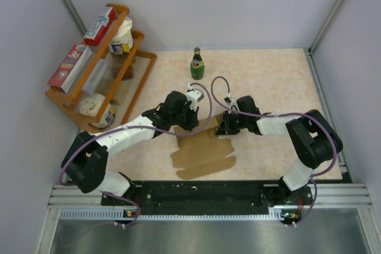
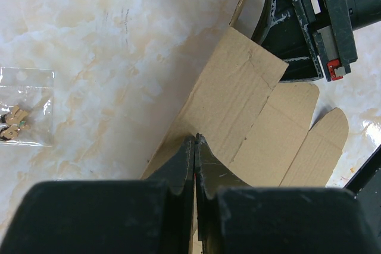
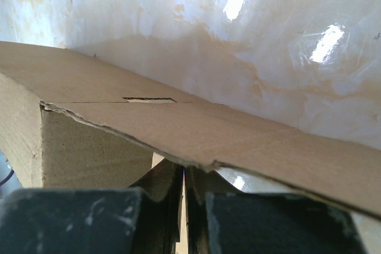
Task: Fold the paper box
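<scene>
The paper box (image 1: 202,153) is a brown die-cut cardboard sheet lying mostly flat in front of the arms, with its far panels lifted. My left gripper (image 1: 191,124) is at its far left corner. In the left wrist view that gripper (image 2: 196,139) is shut, its tips at a raised cardboard (image 2: 250,105) panel. My right gripper (image 1: 224,129) is at the far right corner, beside a raised flap. In the right wrist view the gripper (image 3: 184,168) is shut, and a raised cardboard panel (image 3: 208,129) crosses over its tips and hides them.
A green bottle (image 1: 197,64) stands behind the box. At the far left, a wooden rack (image 1: 140,57) holds printed boxes and tubs. A small clear bag (image 2: 24,117) lies on the table left of the cardboard. Walls close in both sides.
</scene>
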{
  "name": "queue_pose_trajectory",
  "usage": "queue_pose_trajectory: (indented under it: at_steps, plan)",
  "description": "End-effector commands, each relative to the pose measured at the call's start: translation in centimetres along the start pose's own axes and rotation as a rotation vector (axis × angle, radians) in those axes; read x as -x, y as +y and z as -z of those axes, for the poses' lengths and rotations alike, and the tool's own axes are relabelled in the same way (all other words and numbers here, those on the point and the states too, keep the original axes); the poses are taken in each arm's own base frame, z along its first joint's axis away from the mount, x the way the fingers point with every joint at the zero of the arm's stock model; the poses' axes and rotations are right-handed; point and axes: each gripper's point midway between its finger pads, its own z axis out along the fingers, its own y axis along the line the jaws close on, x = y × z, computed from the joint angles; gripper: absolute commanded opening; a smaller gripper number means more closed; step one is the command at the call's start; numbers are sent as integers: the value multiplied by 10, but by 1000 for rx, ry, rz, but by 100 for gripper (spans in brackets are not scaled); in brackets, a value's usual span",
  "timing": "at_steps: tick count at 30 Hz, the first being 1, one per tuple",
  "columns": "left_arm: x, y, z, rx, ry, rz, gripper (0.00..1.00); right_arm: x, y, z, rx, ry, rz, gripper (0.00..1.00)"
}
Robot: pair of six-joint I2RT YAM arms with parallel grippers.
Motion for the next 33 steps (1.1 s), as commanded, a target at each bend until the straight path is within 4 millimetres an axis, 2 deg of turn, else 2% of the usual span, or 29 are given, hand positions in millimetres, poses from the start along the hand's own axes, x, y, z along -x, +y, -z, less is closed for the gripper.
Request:
queue_pose_trajectory:
  at_steps: [1, 5, 8, 12, 13, 15, 22, 28, 33]
  plan:
    - [-16, 0, -1, 1, 41, 13, 0, 0, -11, -4, -36, 9, 19, 0]
    - [-17, 0, -1, 1, 41, 14, 0, -1, -14, -2, -51, 13, 23, 0]
    - [-16, 0, 0, 1, 40, 14, 0, 6, -12, 6, -76, -18, 36, 0]
    - [-15, 0, 1, 2, 38, 12, 0, 27, -10, 26, -151, -105, 73, 0]
    - [-16, 0, 1, 5, 40, 12, 0, 25, -13, 32, -181, -98, 67, 0]
    - [-15, 0, 1, 3, 36, 9, 0, 34, -13, 43, -219, -130, 84, 0]
    - [-13, -1, 1, 3, 35, 12, 0, 57, 5, 71, -230, -228, 135, 0]
    - [-14, -1, 1, 2, 36, 12, 0, 60, 20, 66, -154, -204, 160, 0]
    - [-15, -1, 1, 0, 37, 14, 0, 57, 39, 59, -31, -172, 179, 0]
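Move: The standing flap at the box's right end lies close beside the right hand's shut fingertips, about 4 cm ahead, 1 cm to the right and 2 cm higher; the small end tab is some 2 cm left of the hand and 1 cm ahead. The near cardboard panel lies roughly 8 cm back, 5 cm left and 3 cm below. From the left hand, that end flap is about 3 cm ahead, 9 cm right and 6 cm below. With its fingers shut, the right hand comes free of the folded right end of the box, backing out about 4 cm to the right and then mainly rising some 6 cm while the fingers swing roughly 15 degrees to point more forward, before easing back left about a centimetre above and to the right of the end flap. The left hand stays in place, its shut fingers still at the far wall of the box. ##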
